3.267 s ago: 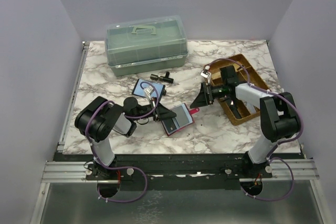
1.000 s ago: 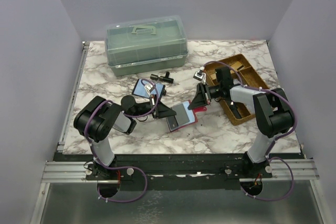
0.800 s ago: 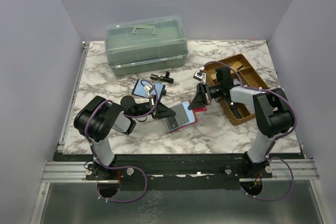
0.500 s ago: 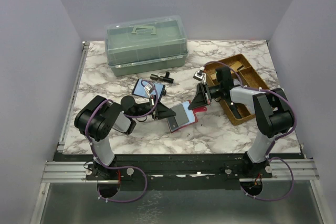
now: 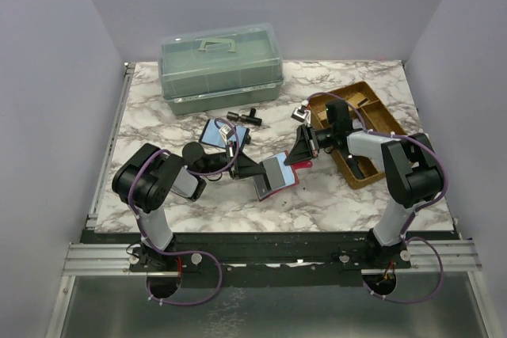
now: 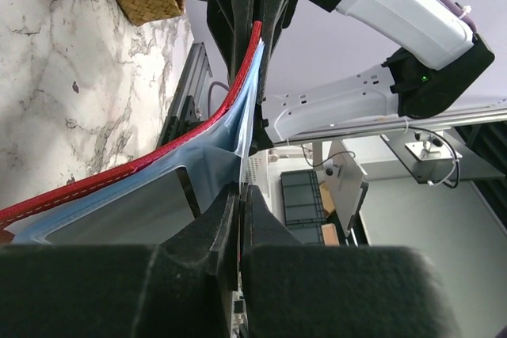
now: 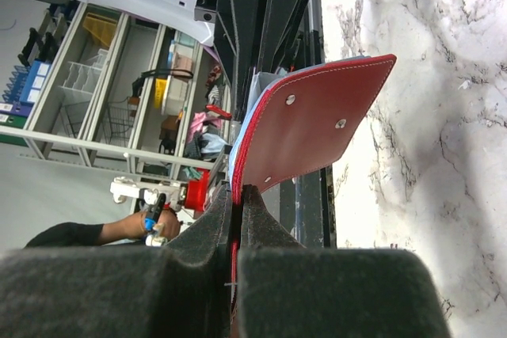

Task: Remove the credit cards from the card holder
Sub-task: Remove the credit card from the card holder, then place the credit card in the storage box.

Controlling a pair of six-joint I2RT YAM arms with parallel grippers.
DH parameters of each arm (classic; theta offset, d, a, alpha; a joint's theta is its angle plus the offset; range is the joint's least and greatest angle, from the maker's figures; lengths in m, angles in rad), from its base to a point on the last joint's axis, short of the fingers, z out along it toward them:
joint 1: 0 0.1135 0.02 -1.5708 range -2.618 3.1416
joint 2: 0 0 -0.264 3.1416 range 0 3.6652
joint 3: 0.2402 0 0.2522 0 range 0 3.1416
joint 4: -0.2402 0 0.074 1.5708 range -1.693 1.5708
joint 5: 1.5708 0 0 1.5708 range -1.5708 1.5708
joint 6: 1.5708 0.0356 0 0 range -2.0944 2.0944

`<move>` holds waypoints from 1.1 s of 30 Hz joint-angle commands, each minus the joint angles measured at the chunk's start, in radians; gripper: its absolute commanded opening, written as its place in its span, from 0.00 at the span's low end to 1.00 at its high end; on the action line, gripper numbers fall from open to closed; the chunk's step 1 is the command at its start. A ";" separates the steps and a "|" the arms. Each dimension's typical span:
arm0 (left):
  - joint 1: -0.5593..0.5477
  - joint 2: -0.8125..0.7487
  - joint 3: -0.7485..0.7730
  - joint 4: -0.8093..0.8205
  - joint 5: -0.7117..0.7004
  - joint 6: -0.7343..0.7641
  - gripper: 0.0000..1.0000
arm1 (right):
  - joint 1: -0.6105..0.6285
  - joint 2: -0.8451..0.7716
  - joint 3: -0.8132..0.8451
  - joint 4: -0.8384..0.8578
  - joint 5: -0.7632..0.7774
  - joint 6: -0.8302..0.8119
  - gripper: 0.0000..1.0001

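The red card holder (image 5: 279,175) lies open mid-table, held between both arms. A grey credit card (image 5: 274,168) shows on its blue inside. My right gripper (image 5: 302,153) is shut on the holder's red rim (image 7: 309,124), near the tab end; in the right wrist view its jaws (image 7: 238,194) pinch that red edge. My left gripper (image 5: 256,170) is shut on the opposite edge. In the left wrist view, its jaws (image 6: 240,189) clamp a thin pale blue sheet inside the red rim (image 6: 226,96). Whether that sheet is a card or the inner panel, I cannot tell.
A green plastic toolbox (image 5: 220,67) stands at the back left. A dark-edged blue folding case (image 5: 215,132) lies just behind the left gripper, with a small black part (image 5: 244,117) beyond it. A wooden tray (image 5: 372,108) sits under the right arm.
About three seconds ago the right gripper hung apart from the holder; it has since closed on its tab end. In the last second the left gripper edged right along the holder.
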 commanded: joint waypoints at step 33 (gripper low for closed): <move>0.164 -0.196 -0.147 -0.035 0.008 0.074 0.00 | -0.026 0.081 0.137 -0.497 0.636 -0.440 0.04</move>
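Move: The left fingers are shut on the left edge of the card still in the open card holder; the card's middle is about 3 cm right of and 1 cm behind that hand, slightly below it. The right hand grips the holder's far side, with the card about 3 cm to its left and 3 cm back, slightly below. On the table some 12 cm lower, the blue tablet is about 12 cm left of and 10 cm ahead of the left hand, the black torch about 6 cm left and 15 cm ahead. Leftward, after a brief hold, the left hand draws the pinched card out of the holder by about 5 cm, dipping some 3 cm on the way and climbing most of that back at the end. The right hand keeps its grip on the holder and carries it down about 7.5 cm and forward about 4, its fingers tipping downward some 20 degrees and turning a little clockwise. ##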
